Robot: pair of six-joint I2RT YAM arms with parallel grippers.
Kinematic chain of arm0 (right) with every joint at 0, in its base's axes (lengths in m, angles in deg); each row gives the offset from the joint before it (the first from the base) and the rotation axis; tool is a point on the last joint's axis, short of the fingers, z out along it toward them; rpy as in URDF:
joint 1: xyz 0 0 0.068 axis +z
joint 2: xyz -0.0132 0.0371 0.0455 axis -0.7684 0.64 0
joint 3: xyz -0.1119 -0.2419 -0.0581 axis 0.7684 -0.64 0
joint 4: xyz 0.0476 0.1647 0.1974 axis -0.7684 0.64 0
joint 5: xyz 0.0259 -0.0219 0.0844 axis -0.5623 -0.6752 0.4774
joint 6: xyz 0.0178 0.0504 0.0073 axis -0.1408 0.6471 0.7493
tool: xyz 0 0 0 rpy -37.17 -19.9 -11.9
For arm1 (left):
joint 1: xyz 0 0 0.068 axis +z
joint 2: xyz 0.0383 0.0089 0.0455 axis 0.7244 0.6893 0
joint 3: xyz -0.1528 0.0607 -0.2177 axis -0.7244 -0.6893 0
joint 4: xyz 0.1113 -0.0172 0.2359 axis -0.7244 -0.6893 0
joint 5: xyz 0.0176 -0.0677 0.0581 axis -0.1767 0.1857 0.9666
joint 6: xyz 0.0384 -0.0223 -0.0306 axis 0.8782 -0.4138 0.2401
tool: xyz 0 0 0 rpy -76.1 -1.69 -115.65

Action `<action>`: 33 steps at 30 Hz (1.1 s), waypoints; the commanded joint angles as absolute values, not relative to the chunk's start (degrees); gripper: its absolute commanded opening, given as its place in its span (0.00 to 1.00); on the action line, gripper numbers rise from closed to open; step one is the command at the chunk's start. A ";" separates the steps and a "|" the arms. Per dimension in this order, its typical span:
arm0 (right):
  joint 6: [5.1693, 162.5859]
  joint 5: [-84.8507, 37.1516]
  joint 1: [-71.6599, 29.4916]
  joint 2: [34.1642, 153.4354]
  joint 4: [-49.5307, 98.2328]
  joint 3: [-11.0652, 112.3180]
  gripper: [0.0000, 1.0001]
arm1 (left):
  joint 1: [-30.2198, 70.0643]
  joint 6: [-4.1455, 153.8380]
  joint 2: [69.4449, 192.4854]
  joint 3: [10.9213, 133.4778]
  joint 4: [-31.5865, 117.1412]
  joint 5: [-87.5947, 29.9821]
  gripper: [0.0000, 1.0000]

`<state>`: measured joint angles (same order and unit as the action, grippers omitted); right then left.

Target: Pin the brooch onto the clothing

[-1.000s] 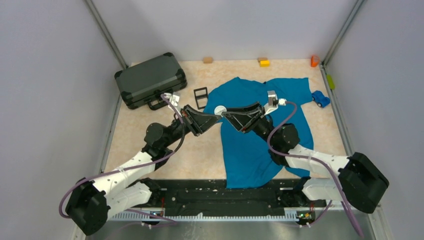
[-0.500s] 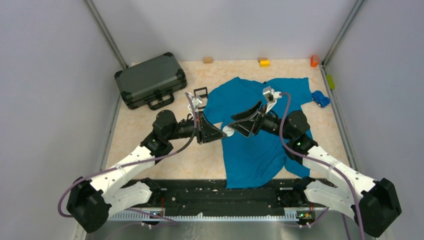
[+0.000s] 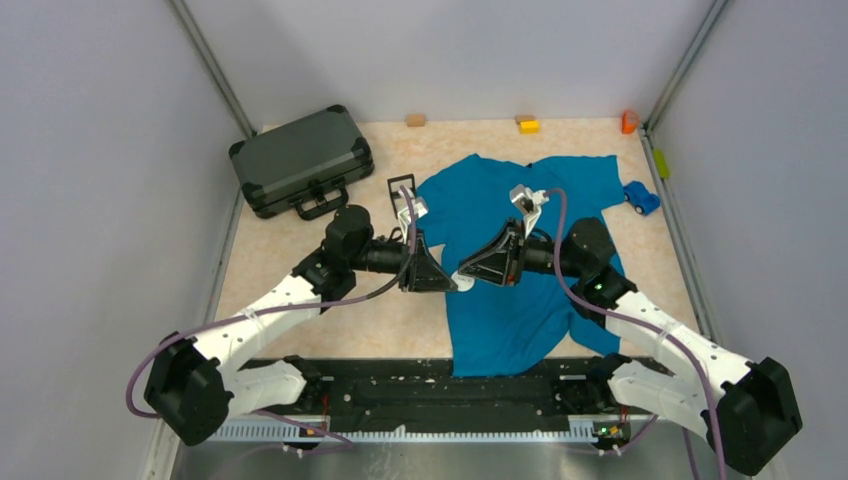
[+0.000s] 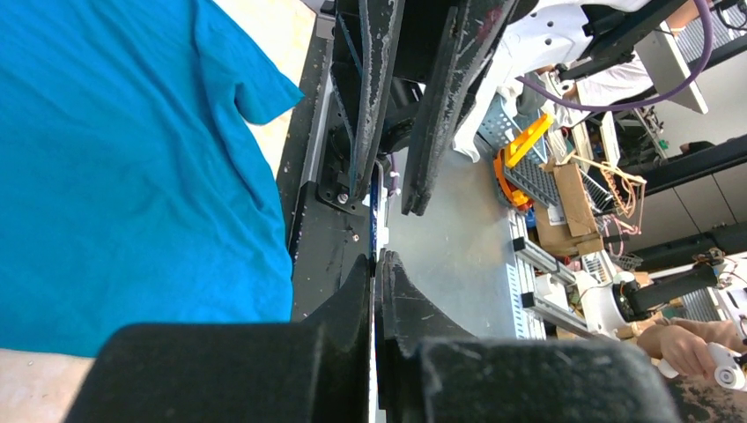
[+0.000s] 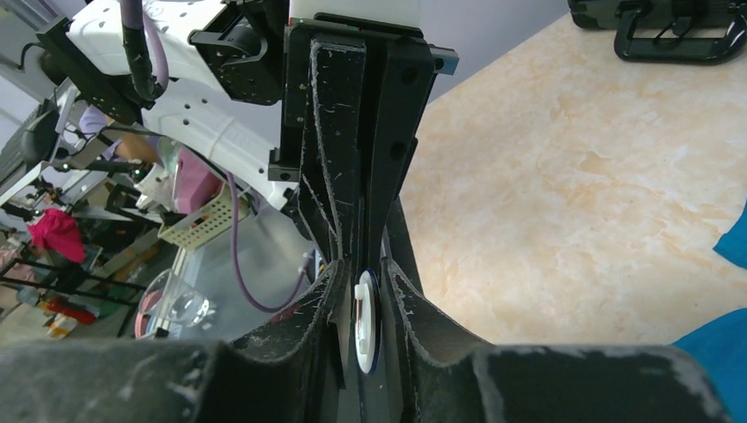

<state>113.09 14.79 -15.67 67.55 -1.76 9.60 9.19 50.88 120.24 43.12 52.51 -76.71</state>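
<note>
The brooch [image 3: 459, 281], a small white-backed disc with a dark blue rim, hangs in the air over the left edge of the clothing [image 3: 510, 300], a teal T-shirt spread on the table. Both grippers meet on it tip to tip. My left gripper [image 3: 448, 283] comes from the left and is shut on the disc's thin edge [image 4: 377, 207]. My right gripper [image 3: 468, 278] comes from the right. In the right wrist view the brooch [image 5: 366, 322] stands on edge between the right gripper's [image 5: 363, 264] jaws, which close on its two faces. The shirt [image 4: 106, 176] fills the left of the left wrist view.
A dark grey hard case [image 3: 300, 158] lies at the back left, with a black rectangular frame [image 3: 401, 190] beside it. A blue toy car [image 3: 641, 197] sits right of the shirt. Small yellow [image 3: 527, 124], tan [image 3: 415, 120] and orange [image 3: 629, 122] pieces line the back wall.
Both arms carried the brooch nearer and slightly right. The right gripper opened, and is now closing again on the brooch. The left gripper stayed shut throughout.
</note>
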 commanded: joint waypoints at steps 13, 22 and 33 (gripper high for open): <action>113.57 17.57 -16.72 69.65 -4.70 9.53 0.12 | 9.10 51.49 120.32 44.53 56.22 -78.52 0.00; 114.23 16.07 -16.72 69.86 -5.68 9.18 0.00 | 9.13 50.33 118.77 42.41 60.36 -75.43 0.11; 120.31 -0.42 -16.73 63.56 -24.48 1.34 0.00 | 9.33 45.61 115.98 36.39 70.64 -65.21 0.61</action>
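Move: Between the two sets of fingertips, high over the table's near edge, is the brooch, its edge gripped by the left fingers and its middle about 2 cm to the left hand's right. It lies roughly 2 cm to the right hand's left and 1 cm back. From the right hand, the middle of the clothing lies some 18 cm ahead, 14 cm right and 26 cm below, the black frame about 33 cm ahead, 12 cm left and 25 cm below. Closing its part-open fingers on the brooch while staying nearly in place, the right hand sinks under 1 cm and pinches the brooch fully shut. Only then does the left hand open to over half and let go. Both hands finish by drifting forward, the right about 2 cm while turning some 10 degrees clockwise, the left 1.5 cm. ##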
